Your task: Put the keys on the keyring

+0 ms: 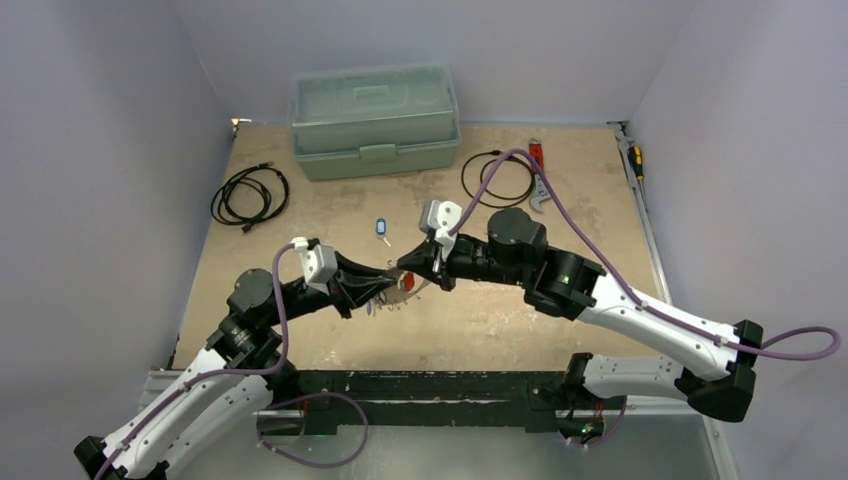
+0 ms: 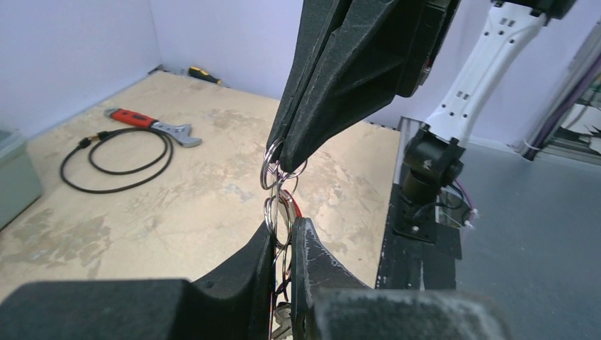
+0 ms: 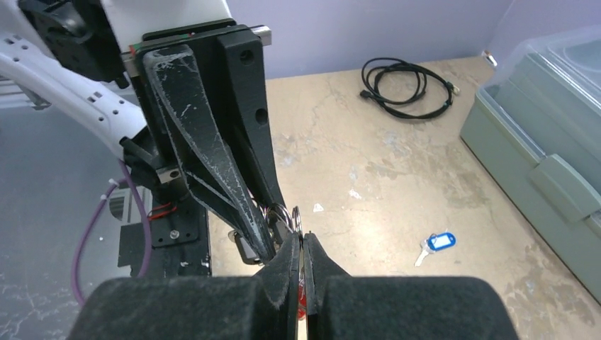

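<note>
Both grippers meet above the middle of the table. The keyring [image 2: 275, 190], a bunch of thin silver loops, hangs between them. My right gripper [image 2: 282, 160] reaches in nearly level from the right and is shut on its upper loop [image 3: 294, 214]. My left gripper [image 2: 283, 239] is shut on the lower loops. A red key head [image 2: 295, 208] shows beside the loops, and a silver key [image 2: 285, 320] hangs between the left fingers. A black key head [image 3: 244, 249] hangs below the left gripper [image 3: 272, 234]. One blue-headed key [image 1: 381, 229] [image 3: 436, 243] lies alone on the table beyond the grippers.
A grey-green lidded box [image 1: 373, 120] stands at the back. Coiled black cables lie at back left [image 1: 250, 195] and back right [image 1: 497, 180]. A red-handled wrench [image 1: 538, 172] lies next to the right cable, and a screwdriver [image 1: 635, 160] by the right wall.
</note>
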Controlling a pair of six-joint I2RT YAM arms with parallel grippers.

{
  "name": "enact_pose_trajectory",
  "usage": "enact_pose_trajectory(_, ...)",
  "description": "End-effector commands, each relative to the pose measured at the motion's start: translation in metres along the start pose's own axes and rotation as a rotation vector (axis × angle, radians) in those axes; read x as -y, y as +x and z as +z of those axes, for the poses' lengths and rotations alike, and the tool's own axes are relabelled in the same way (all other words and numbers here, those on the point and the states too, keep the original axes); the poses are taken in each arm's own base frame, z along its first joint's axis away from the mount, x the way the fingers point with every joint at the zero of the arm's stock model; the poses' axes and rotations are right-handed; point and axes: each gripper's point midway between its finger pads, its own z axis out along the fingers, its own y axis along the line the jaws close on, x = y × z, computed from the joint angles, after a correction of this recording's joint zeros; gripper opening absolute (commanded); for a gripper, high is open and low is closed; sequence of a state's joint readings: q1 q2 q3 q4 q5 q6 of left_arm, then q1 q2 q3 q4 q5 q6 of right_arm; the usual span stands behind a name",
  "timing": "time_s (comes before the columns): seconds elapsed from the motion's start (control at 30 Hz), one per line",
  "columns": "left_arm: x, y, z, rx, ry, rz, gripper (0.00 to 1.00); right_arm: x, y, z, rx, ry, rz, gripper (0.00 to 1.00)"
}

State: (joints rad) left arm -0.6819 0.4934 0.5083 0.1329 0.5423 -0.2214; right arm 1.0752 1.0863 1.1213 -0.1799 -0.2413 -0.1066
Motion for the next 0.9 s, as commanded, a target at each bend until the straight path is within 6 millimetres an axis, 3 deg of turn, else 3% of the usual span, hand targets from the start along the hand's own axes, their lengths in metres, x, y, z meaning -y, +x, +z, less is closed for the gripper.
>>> enact_pose_trajectory(0.0,-0.024,-0.005,-0.004,0.024,-0.133,0.031,0.00,0.013,-0.021,0.003,-0.004,0.073,0.049,0.00)
enact_pose_trajectory(0.3,-0.050,-0.002,-0.010,0.003,-0.279,0.063,0.00,0.023,-0.001,0.016,-0.115,0.154,0.142,0.00)
enact_pose_trajectory(0.47,-0.054,0.001,-0.011,-0.010,-0.297,0.070,0.00,0.029,0.013,0.024,-0.202,0.203,0.180,0.00)
enact_pose_trajectory(0.87,-0.064,0.002,-0.014,-0.028,-0.357,0.066,0.00,0.032,0.026,0.034,-0.317,0.296,0.224,0.00)
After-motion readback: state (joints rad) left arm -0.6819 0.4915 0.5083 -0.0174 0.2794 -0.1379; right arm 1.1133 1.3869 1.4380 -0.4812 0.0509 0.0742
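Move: The two hands face each other, each pinching a linked ring: the right hand's ring lies about 2 cm right of the left hand, 1 cm ahead and 3 cm above, and the left hand's ring about 2 cm left of the right hand, 1 cm back and 3 cm below. The key bunch hangs some 5 cm under the left hand, 1 cm to its right. The loose blue-tagged key lies on the table roughly 25 cm ahead of that hand, 4 cm left and 28 cm below. Still pinching the linked rings, both hands travel together about 5 cm forward and 2–3 cm left, sinking some 3 cm after a level start, so that the rings and hanging keys are carried towards the loose blue-tagged key. The right wrist turns clockwise and tips its fingers downward, about 25 degrees in all, while the left swings about 15 degrees counter-clockwise; both grippers keep their hold and the tips stay close together. ##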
